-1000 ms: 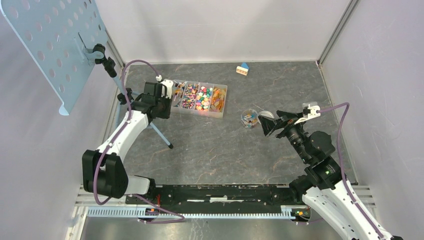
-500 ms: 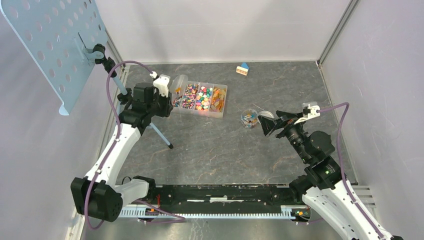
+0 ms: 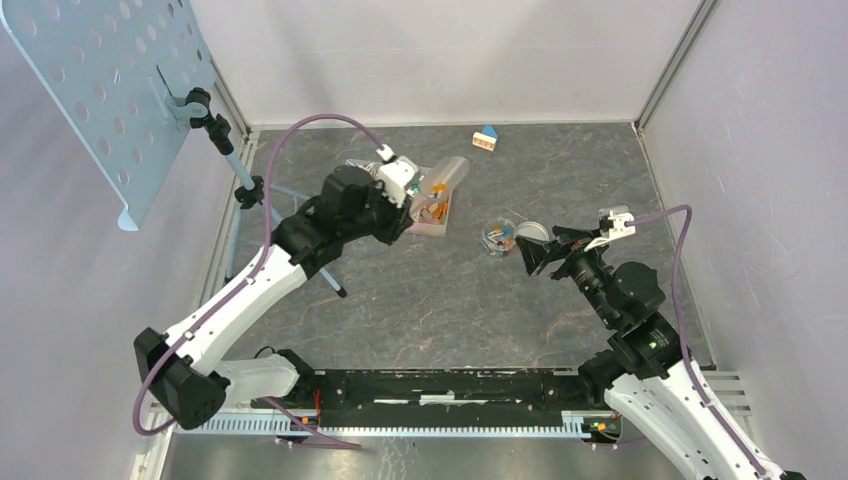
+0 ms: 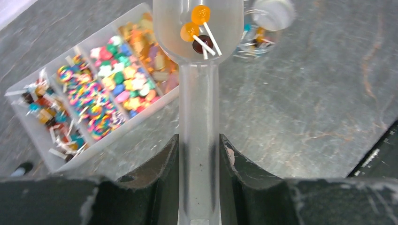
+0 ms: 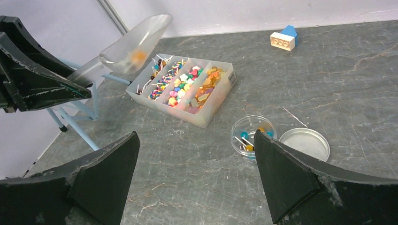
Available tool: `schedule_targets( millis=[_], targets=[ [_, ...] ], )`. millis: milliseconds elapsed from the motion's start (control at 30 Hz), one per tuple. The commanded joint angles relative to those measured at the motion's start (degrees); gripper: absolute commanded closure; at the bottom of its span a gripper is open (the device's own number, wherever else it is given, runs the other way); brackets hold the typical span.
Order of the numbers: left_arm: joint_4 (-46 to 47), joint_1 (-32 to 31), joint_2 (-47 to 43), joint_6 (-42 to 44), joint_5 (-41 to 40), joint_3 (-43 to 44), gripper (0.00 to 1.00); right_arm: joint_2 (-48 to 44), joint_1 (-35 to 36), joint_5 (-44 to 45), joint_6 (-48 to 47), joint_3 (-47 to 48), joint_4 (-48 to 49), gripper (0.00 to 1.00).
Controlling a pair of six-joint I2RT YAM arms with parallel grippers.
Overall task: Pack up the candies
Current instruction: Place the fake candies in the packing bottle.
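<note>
My left gripper (image 4: 199,157) is shut on the handle of a translucent plastic scoop (image 4: 199,28). The scoop holds three candies on sticks (image 4: 197,28), two orange and one dark. It hangs above the right end of the clear compartment tray (image 4: 155,101) full of mixed-colour candies. In the top view the left gripper (image 3: 398,192) and scoop (image 3: 445,175) cover much of the tray (image 3: 440,225). A small round clear jar (image 3: 498,237) with a few candies stands right of the tray. My right gripper (image 5: 195,136) is open and empty, close to the jar (image 5: 253,137).
The jar's round lid (image 5: 303,144) lies beside the jar. A blue-roofed toy house (image 3: 486,138) sits at the back. A perforated plate on a blue tripod stand (image 3: 110,90) stands at the left, one leg (image 3: 325,270) reaching under my left arm. Walls close in three sides.
My left arm has swung right from the tray's left end, carrying the scoop over the tray's right end toward the jar. The right arm has barely moved.
</note>
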Motion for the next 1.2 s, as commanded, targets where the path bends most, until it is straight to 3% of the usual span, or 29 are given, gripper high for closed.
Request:
schedule_targets(
  millis=[0,200,433,833,1167],
  targets=[
    [1.27,-6.84,3.02,-2.75,-2.72,4.91,0.98,-1.57,-0.03,1.29,-2.05,-0.56,-0.49,0.03],
    [1.40,-15.44,6.36,-4.73,-4.58,7.13,0.98,-1.94,-0.09,0.60,-2.74,-1.20,-0.79,0.15],
    [2.58,-23.12,11.67,-6.56,-5.09,10.49,0.98,-1.89,-0.10,0.25,-2.14,-2.06,0.87,0.55],
    [3.71,-29.47,20.24,-6.97,-5.10,15.42,0.98,0.02,-0.04,0.74,-0.94,-2.58,3.04,0.99],
    [4.47,-29.62,20.55,-7.63,-7.19,14.67,0.98,4.88,-0.04,-0.98,-1.32,-4.39,7.98,1.00]
  ],
)
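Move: The left hand holds the loaded scoop. The packing bottle's open mouth lies about 22 cm to its right, 5 cm farther ahead and 20 cm below; the bottle stands some 10 cm ahead and 5 cm left of the empty, open right hand, also about 20 cm below. The silver lid is 8 cm to the right of the bottle, and the candy box's middle is about 23 cm left of the bottle and 11 cm farther out. Keeping its grip on the scoop handle, the left hand swings it right about 18 cm and back 10, sinking some 4 cm and turning about 20 degrees clockwise, from over the candy box towards the packing bottle. The right hand shuts its open fingers on nothing and sinks about 3.5 cm, its tips ending over the scoop's pan; whether they touch it can't be seen. ##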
